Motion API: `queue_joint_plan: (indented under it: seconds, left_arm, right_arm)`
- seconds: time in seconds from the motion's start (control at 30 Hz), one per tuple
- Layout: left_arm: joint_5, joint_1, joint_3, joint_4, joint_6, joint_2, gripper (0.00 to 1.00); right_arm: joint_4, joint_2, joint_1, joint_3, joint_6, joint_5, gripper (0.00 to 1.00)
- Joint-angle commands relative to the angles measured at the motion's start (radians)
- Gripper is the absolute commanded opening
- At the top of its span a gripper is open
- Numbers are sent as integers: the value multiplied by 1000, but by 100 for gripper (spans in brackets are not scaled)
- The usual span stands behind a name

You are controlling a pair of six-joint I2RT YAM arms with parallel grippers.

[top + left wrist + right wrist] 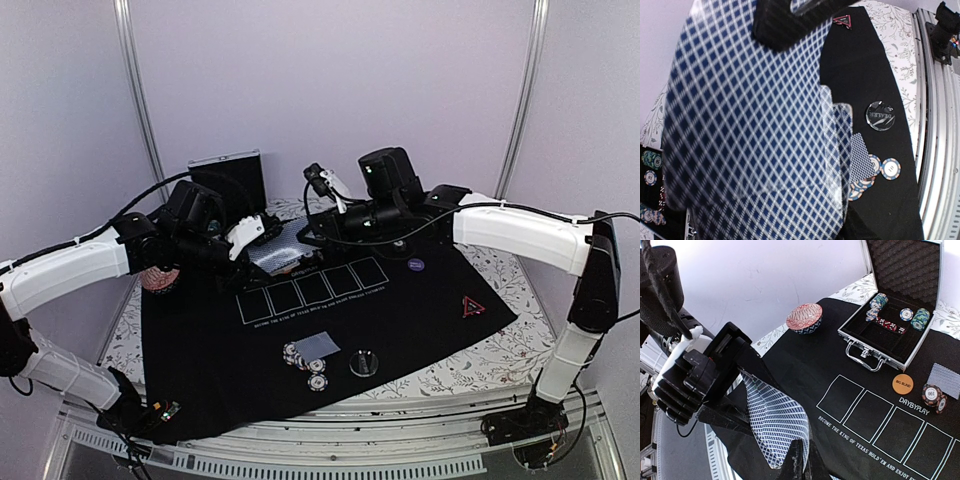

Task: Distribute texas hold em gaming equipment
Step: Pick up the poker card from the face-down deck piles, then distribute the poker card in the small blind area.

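A deck of blue-diamond-backed playing cards (pixel 775 425) hangs above the black mat, and my left gripper (pixel 252 233) holds its far end. The deck (pixel 750 130) fills the left wrist view and hides that gripper's fingers. My right gripper (pixel 807 462) is shut on the near edge of the top card, which bows upward. On the mat lie two single cards (pixel 320 345), striped poker chips (pixel 305 358), a dark dealer disc (pixel 364 363), a purple disc (pixel 416 265), a red-edged triangle (pixel 472 306) and an orange disc (pixel 902 384).
An open aluminium case (pixel 890 335) with more chips sits at the back of the mat (pixel 420 330). A red patterned bowl (pixel 804 318) stands left of the case. Five printed card boxes (pixel 312 290) run across the mat's middle.
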Motion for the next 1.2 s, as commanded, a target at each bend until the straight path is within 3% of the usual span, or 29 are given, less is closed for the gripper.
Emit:
queue_joint_plan:
  seconds: [0.0,0.3,0.43,0.57,0.67,0.83,1.17]
  left_arm:
    - [20,3,20,17,9,-8,44]
    - [14,3,21,17,7,0,44]
    - [13,3,21,17,7,0,45]
    - [15,3,22,17,6,-2,44]
    - [14,3,21,17,5,-1,44]
    - [16,3,24,17,6,3,44]
    - [9,4,22,13,9,3,44]
  right_arm:
    - [-51,-68,-5,8,-12,50,2]
    - [-58,-178,-62,-9,3,36,2]
    - [0,-311,-231,-149,115,24,2]
    - [10,-364,-506,-350,239,-23,2]
    - [45,-337,-666,-501,300,-75,2]
    - [143,-212,-772,-617,310,-151,2]
    - [182,84,-797,-526,307,-290,2]
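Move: The right gripper already pinches a card fanned out from the deck, which the left gripper holds about 8 cm to its left, roughly 2 cm nearer the base and 4 cm lower. The small blind disc lies some 17 cm ahead of the right hand, 26 cm right and 25 cm below; the chip stack stands 4 cm left of the disc and 6 cm farther out. From the left hand, the disc is about 20 cm ahead, 36 cm right. Keep the left gripper still around the deck and the right fingers shut on the card. Ease the right hand up about 4 cm and slightly right to draw the card clear, then sweep it right, some 30 cm, and forward, and sink steeply towards the small blind disc, turning the fingers clockwise and tipping them down by roughly 45 degrees. ##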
